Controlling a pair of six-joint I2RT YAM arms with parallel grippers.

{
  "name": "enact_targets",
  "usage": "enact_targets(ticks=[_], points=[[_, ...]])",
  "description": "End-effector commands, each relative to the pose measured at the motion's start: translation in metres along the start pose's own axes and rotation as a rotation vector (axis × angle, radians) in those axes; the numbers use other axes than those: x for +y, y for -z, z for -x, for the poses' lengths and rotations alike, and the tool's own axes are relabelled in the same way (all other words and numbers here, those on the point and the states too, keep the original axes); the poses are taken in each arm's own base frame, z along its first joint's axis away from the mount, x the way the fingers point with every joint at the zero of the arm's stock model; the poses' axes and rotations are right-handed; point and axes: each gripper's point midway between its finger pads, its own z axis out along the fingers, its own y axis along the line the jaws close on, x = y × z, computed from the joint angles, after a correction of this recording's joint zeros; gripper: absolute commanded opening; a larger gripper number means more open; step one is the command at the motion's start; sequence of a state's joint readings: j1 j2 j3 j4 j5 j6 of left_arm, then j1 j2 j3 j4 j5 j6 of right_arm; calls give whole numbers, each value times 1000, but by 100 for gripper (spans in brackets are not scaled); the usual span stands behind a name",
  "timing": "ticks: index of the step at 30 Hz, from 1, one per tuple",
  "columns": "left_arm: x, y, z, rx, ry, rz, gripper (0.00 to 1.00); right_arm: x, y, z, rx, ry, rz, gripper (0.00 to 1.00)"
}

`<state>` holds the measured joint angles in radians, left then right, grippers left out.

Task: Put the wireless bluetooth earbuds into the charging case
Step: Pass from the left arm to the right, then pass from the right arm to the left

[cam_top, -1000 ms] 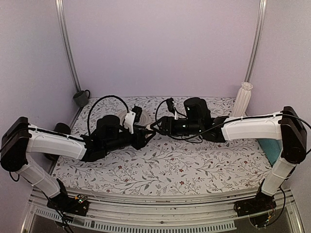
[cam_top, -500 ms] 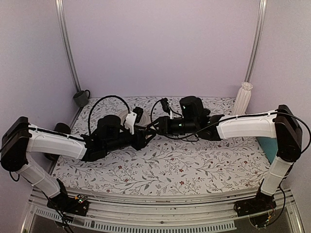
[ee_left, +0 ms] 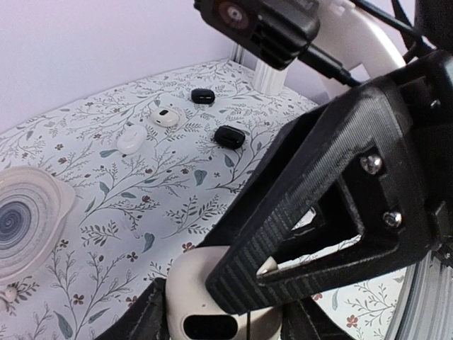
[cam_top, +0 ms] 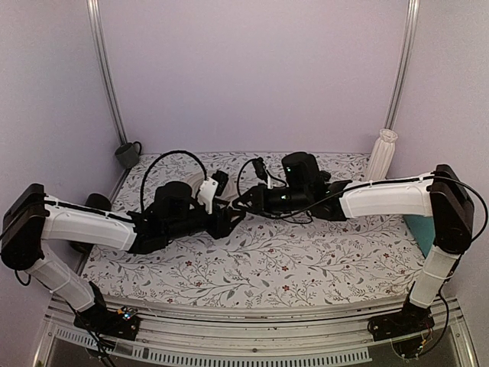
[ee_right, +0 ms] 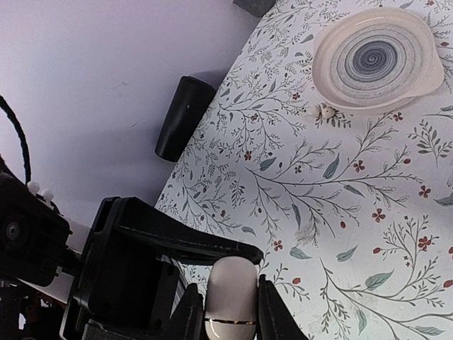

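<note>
The white charging case (ee_right: 230, 280) hangs above the table between both grippers, where the arms meet mid-table. My right gripper (ee_right: 229, 292) is shut on it, a finger pressed to each long side. From the other end my left gripper (ee_left: 219, 322) still flanks the case (ee_left: 202, 283), its fingers (ee_left: 141, 319) opening away from the sides. The right gripper's black finger (ee_left: 318, 198) crosses over the case in the left wrist view. Two white earbuds (ee_left: 132, 139) (ee_left: 164, 115) lie on the floral cloth. In the top view the left gripper (cam_top: 229, 220) and right gripper (cam_top: 238, 205) hide the case.
Two small black rounded pieces (ee_left: 202, 95) (ee_left: 229, 136) lie near the earbuds. A white spiral-patterned plate (ee_right: 425, 78) sits at the back left with two tiny white beads (ee_right: 322, 111) beside it. A black cylinder (ee_right: 182, 117), grey mug (cam_top: 127, 154) and teal object (cam_top: 428, 233) stand at the edges.
The right arm has moved slightly closer to the left gripper, and its jaws have closed onto the case. The left arm has barely shifted.
</note>
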<state>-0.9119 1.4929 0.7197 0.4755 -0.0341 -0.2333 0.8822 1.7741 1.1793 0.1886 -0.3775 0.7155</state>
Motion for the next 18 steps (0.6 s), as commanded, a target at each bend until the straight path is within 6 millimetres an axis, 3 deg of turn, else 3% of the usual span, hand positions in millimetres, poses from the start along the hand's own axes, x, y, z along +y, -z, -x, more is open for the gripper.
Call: enact_targets(ticks=[1,3,6,13,17,18], points=[[-7,2,25,-62,-2,-17,66,19,5,3,20,36,56,4],[-7,3,22,-53,0,-19,79,13,8,8,10,35,40,4],[-3,7,18,-42,14,-28,87,10,17,21,-18,48,33,4],[4,23,5,-6,77,-94,86,6,38,39,-48,121,25,4],[8,35,15,-25,159,-187,84,7,43,36,-21,192,28,4],[11,38,17,-30,181,-209,83,16,45,44,-32,217,41,3]])
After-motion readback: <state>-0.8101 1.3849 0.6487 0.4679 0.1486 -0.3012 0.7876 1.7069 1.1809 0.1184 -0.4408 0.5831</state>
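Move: The white charging case is between both hands' fingers: its middle is about 1 cm ahead and 1 cm right of the left hand's point, and about 2 cm left and 1 cm below the right hand's. From the left hand, the round bowl lies roughly 15 cm ahead and 7 cm left, and the nearer black case about 10 cm ahead and 22 cm right, both some 15 cm lower. The left fingers spread wide and let go of the charging case while the right fingers keep their pinch on its end. After a brief hold, the right hand draws it clear to the right, forward and up, about 4 to 5 cm in all, as the empty left hand backs off some 3 cm to the left, rising slightly. ##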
